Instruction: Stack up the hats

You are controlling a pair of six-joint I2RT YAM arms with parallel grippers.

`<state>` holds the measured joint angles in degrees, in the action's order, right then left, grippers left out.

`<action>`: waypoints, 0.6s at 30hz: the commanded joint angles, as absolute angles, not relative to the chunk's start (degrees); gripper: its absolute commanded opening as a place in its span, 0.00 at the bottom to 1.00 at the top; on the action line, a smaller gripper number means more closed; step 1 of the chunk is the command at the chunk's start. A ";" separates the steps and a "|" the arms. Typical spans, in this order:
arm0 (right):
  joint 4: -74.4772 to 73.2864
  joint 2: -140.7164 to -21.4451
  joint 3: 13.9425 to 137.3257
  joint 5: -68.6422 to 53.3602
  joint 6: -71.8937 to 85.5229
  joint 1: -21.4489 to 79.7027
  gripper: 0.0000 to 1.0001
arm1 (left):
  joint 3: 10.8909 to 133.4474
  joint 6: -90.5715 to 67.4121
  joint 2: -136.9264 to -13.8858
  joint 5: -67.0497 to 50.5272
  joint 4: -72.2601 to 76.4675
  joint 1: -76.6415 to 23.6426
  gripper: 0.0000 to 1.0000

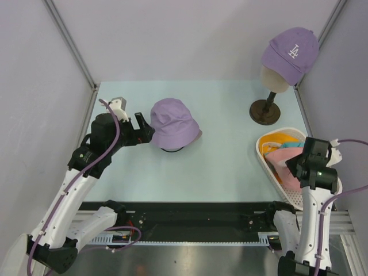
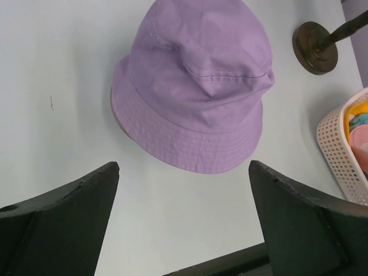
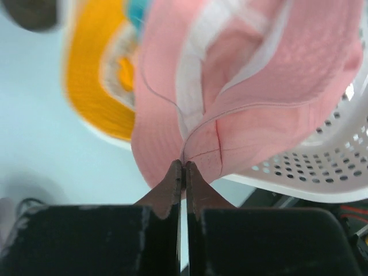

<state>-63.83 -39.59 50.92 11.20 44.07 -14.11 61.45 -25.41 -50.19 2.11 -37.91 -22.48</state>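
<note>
A lavender bucket hat (image 1: 173, 123) (image 2: 195, 86) rests crown up on the table left of centre. My left gripper (image 1: 145, 131) (image 2: 184, 172) stands open just left of it, nothing between its fingers. In the white basket (image 1: 265, 163) at the right lie a pink hat (image 1: 287, 161) (image 3: 253, 86), an orange hat (image 1: 279, 140) (image 3: 95, 75) and a bit of teal hat (image 1: 292, 146) (image 3: 137, 11). My right gripper (image 1: 294, 167) (image 3: 184, 165) hangs over the basket, shut on the pink hat's brim edge.
A purple baseball cap (image 1: 290, 53) with a white logo sits on a beige mannequin head on a dark round stand (image 1: 265, 110) (image 2: 315, 39) at the back right. Grey walls close in on both sides. The basket wall (image 3: 322, 167) (image 2: 339, 149) lies by the table's right edge.
</note>
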 commanded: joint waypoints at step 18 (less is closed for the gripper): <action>-47.98 -45.25 69.78 6.66 43.59 8.66 0.00 | 65.83 -24.61 -49.21 2.37 -39.02 -22.68 1.00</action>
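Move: The right hand holds the pink hat; the purple bucket hat topping the stack lies about 46 cm to its left, 19 cm ahead and slightly lower. The basket's middle is roughly 8 cm below, 5 cm right and 2 cm ahead; the head stand's foot is some 25 cm ahead, 9 cm left, 12 cm below. From the idle left hand, the purple bucket hat is about 10 cm ahead, 12 cm right, 14 cm below. Still pinching the pink hat, the right hand lifts some 15 cm, edging forward, then left towards the stack. ##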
